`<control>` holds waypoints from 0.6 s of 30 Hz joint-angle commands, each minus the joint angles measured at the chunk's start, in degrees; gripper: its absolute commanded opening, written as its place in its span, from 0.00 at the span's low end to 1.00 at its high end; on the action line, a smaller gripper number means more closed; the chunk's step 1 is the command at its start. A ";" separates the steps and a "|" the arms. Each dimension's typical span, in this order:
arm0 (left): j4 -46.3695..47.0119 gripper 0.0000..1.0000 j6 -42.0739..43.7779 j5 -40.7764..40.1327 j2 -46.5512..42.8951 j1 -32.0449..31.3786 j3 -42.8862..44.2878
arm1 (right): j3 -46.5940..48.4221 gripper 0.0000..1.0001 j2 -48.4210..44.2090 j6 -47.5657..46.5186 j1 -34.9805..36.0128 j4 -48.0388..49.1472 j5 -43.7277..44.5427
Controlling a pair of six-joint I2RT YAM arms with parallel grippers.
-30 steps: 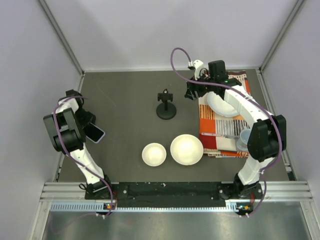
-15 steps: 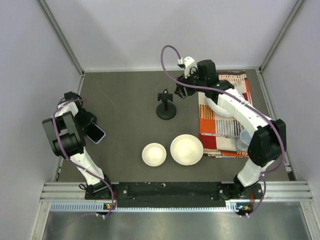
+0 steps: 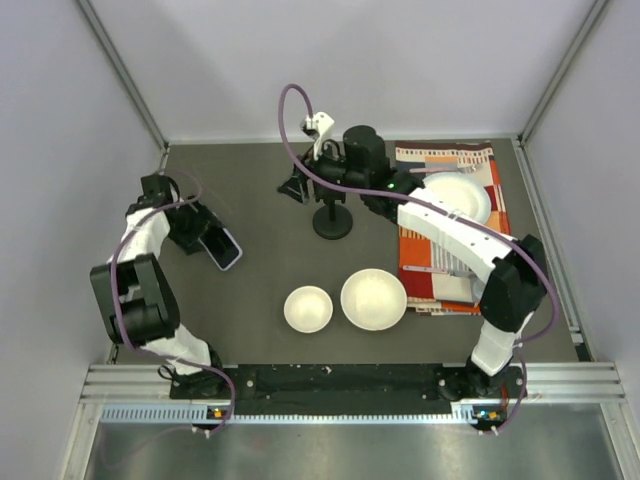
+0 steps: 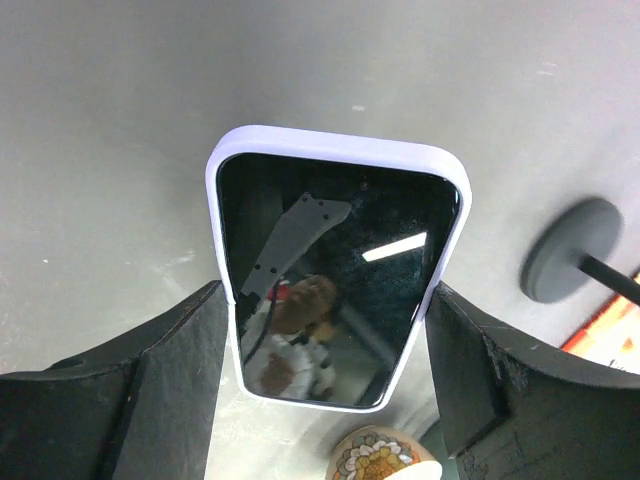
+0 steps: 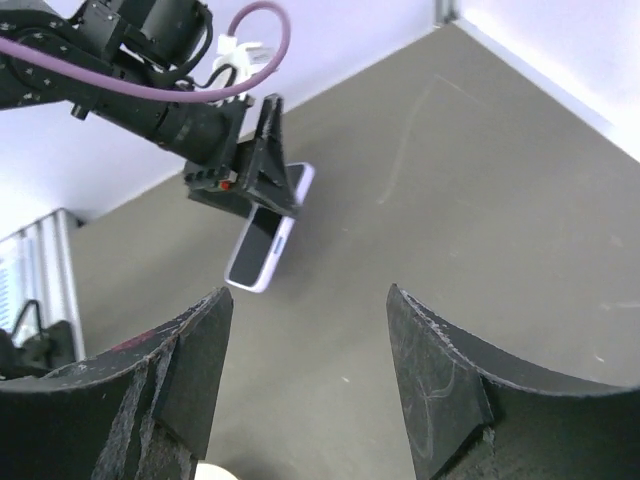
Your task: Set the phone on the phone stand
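Note:
The phone (image 3: 226, 250), black-screened with a lavender rim, is held off the table by my left gripper (image 3: 205, 232), which is shut on its long sides. In the left wrist view the phone (image 4: 335, 270) fills the gap between both fingers (image 4: 150, 390). The phone stand (image 3: 332, 222) is at the table's centre back, and its round base (image 4: 570, 250) shows at the right of that view. My right gripper (image 3: 295, 185) hovers open just left of the stand's top, holding nothing. It (image 5: 308, 295) looks across at the phone (image 5: 265, 240).
Two white bowls (image 3: 308, 308) (image 3: 373, 298) sit in front of the stand. A patterned cloth (image 3: 440, 265) with a white plate (image 3: 455, 198) lies at the right. A patterned bowl rim (image 4: 385, 460) shows below the phone. Grey walls enclose the table.
My right arm has swung left from over the cloth, past the stand's top. My left arm has carried the phone to the right, toward the table's middle.

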 commanded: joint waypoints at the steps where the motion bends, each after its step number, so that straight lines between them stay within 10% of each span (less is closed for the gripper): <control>1: 5.38 0.00 3.24 0.85 -11.23 -3.23 0.36 | 4.85 0.64 2.93 7.40 0.85 4.42 -4.28; 18: 15.49 0.00 16.07 -13.92 -36.64 -25.19 -5.62 | 4.06 0.65 -1.81 16.09 -4.24 2.50 -6.03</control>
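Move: The phone is already pinched by its long edges in the left gripper, clear of the table. The phone stand is about 35 cm to the left hand's right, 9 cm farther out, its middle roughly 2 cm lower. The small bowl lies some 28 cm right and 16 cm back, the large bowl about 45 cm right and 14 cm back. From the right hand, the stand is roughly 9 cm ahead, 10 cm right and 25 cm below. Bring the left gripper up about 15 cm while carrying it some 9 cm to the right towards the phone stand, rising first and letting the sideways travel quicken near the end. Keep the grip on the phone's edges, tip the fingers from down towards forward by about 30 degrees, and swing the hand some 20 degrees clockwise, left side lifting. ##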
